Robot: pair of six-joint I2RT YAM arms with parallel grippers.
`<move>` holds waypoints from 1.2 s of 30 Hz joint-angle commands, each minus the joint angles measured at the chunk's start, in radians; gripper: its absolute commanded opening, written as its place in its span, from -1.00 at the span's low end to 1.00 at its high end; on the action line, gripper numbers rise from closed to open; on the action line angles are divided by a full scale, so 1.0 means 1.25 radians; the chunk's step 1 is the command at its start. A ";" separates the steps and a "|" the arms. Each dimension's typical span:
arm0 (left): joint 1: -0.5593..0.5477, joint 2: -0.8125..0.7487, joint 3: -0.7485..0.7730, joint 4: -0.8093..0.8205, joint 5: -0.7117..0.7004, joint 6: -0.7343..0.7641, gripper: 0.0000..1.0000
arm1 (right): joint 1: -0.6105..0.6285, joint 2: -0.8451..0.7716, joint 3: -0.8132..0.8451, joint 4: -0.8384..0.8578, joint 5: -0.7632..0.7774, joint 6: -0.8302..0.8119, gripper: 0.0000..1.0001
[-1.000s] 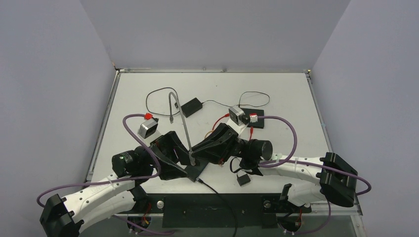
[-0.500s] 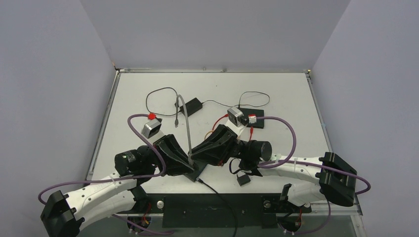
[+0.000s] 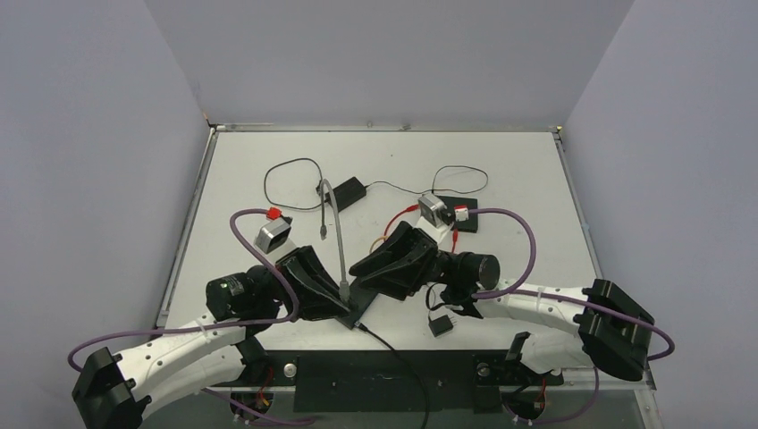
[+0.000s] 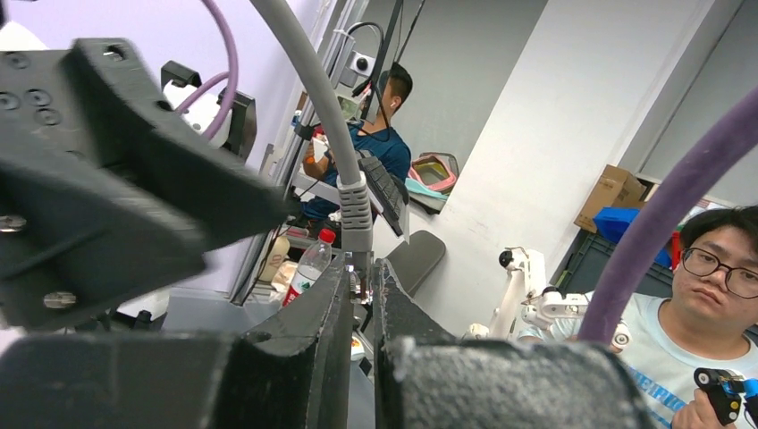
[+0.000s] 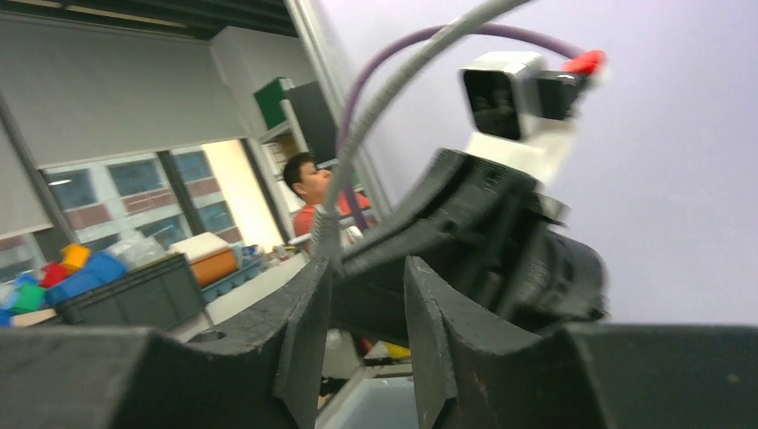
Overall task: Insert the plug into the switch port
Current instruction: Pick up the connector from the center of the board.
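Observation:
In the left wrist view my left gripper (image 4: 362, 271) is shut on the clear plug (image 4: 361, 279) at the end of a grey cable (image 4: 308, 85), whose boot (image 4: 355, 210) stands upright just above the fingertips. From above, the left gripper (image 3: 342, 300) holds that plug over a flat black switch (image 3: 360, 310), which is mostly hidden under both grippers; the port does not show. My right gripper (image 3: 359, 269) sits close on the right, jaws apart. In the right wrist view the right gripper (image 5: 366, 268) is open, with the grey cable (image 5: 357, 134) beside its left fingertip and nothing between the fingers.
The grey cable (image 3: 332, 223) arches up and back, its free end (image 3: 322, 234) hanging over the table. A black adapter (image 3: 345, 191) with thin wire lies behind. A black box (image 3: 465, 217) is at the right, and a small connector block (image 3: 439, 323) lies near the front edge.
The left gripper has closed on the plug. The right gripper has opened and let go of the cable. The cable's arch has swung slightly right.

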 commanded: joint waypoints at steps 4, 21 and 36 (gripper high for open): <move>-0.004 -0.069 -0.010 -0.128 -0.040 0.095 -1.00 | -0.144 -0.149 -0.104 0.066 -0.085 0.053 -0.24; 0.033 -0.063 0.093 -0.757 -0.019 0.307 -1.00 | -0.155 -0.642 -0.031 -1.179 0.285 -0.686 0.36; 0.071 0.145 0.300 -1.233 0.107 0.530 -1.00 | -0.089 -0.642 0.122 -1.506 0.317 -0.931 0.27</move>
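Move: Still pinched in the left fingertips, the gray plug sits about 3 cm back and 1 cm left of the open right hand, at nearly its height. Down on the table, about 40 cm below the left hand, the small ribbed box lies some 13 cm ahead of it, and the yellow plug about 15 cm ahead and 7 cm to its right. The charger is about 5 cm ahead and 17 cm right of the right hand, equally far below. Lowering the gray plug some 14 cm, the left hand also carries it about 8 cm forward and 5 cm right towards the ribbed box and yellow plug, keeping its pinch while its fingers tip from up-right to nearly level. The right hand draws away rightward, down and forward, about 12 cm to the right, opening much wider and swinging its upward-slanting fingers level, pointing left and a little forward. ##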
